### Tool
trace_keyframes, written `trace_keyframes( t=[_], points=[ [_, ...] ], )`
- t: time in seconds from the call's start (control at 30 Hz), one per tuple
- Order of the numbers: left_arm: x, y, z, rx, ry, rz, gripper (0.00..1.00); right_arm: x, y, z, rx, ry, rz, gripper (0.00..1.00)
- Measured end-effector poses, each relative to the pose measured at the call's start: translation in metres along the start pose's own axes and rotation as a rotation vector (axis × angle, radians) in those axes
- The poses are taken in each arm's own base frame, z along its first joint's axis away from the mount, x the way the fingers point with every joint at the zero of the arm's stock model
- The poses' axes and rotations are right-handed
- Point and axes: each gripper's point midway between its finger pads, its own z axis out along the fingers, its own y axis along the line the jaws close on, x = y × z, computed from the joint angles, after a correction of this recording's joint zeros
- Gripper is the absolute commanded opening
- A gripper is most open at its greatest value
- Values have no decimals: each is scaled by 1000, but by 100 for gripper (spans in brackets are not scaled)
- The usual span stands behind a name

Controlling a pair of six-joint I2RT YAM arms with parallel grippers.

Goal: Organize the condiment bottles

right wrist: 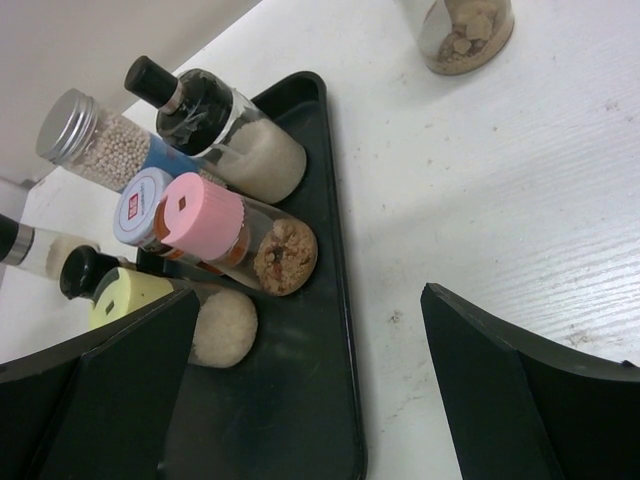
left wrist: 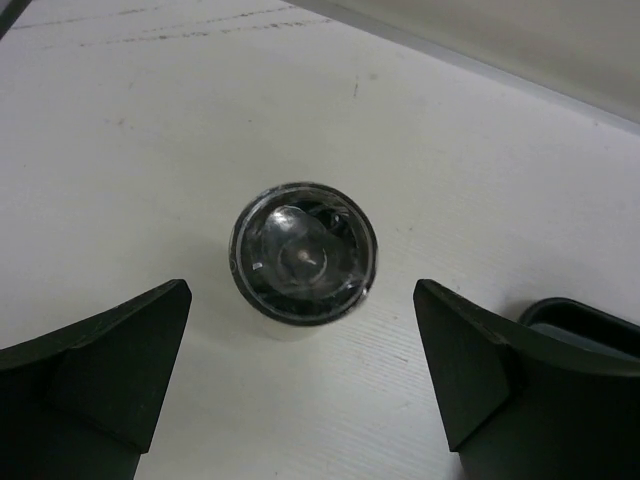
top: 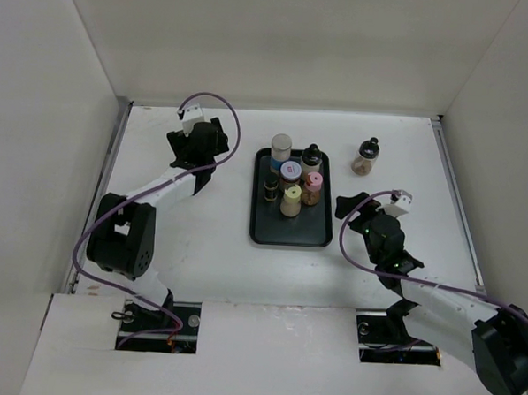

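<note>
Several condiment bottles stand together on the black tray: grey cap, tall black cap, blue cap, pink cap, pale yellow cap. One black-capped jar of brown grains stands alone on the table, right of the tray. My left gripper hangs open left of the tray. Under it a dark-capped bottle stands upright on the table, just ahead of the spread fingers and untouched. My right gripper is open and empty beside the tray's right rim.
White walls close in the table on the left, back and right. In the right wrist view the pink-capped bottle and the yellow-capped one stand nearest the left finger. A corner of the tray shows behind the left gripper's right finger.
</note>
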Motion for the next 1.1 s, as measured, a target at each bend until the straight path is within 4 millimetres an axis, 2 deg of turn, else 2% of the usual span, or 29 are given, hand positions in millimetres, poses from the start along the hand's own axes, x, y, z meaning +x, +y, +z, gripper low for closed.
trace_keyframes(
  t=[0.17, 0.33, 0.43, 0.6, 0.73, 0.83, 0.9, 0.97, 1.1],
  points=[
    [4, 9, 25, -37, 21, -2, 94, 1, 5, -1, -20, 6, 3, 100],
    [0, 2, 43, -32, 22, -10, 86, 5, 6, 0, -27, 19, 0, 100],
    [6, -1, 48, -27, 34, -5, 79, 7, 6, 0, -33, 28, -2, 100],
    [12, -3, 50, -20, 48, -3, 47, 7, 7, 0, -35, 29, -2, 100],
    [13, -4, 48, -12, 46, -8, 34, 7, 7, 0, -37, 30, -3, 100],
    [15, -4, 34, 1, 46, -5, 32, 8, 9, -1, -42, 34, -7, 100],
    [17, -6, 14, 24, 48, 8, 31, 9, 9, -1, -45, 36, -10, 100],
    [15, -15, -13, 72, 39, 18, 31, 9, 10, -2, -48, 38, -11, 100],
    [7, -44, -84, 222, -16, 17, 31, 9, 10, -2, -49, 36, -12, 100]
  ],
)
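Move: The dark-topped bottle stands about 4 cm ahead of the left hand and 1 cm to its left, its middle roughly 6 cm lower. The tray's middle lies some 25 cm to that hand's right and 5 cm nearer the base, with the silver-lidded bottle about 22 cm right and 5 cm ahead, and the small dark jar roughly 19 cm right and 6 cm back. From the right hand, the dark-topped bottle is about 43 cm left and 17 cm ahead. Forward about 4 cm and slightly down, the left hand brings its open fingers around the dark-topped bottle and closes them, pinching it near the cap. Then, gathering speed, it carries the bottle back about 10 cm, right and up towards the tray, keeping its grip and turning some 10 degrees clockwise. ##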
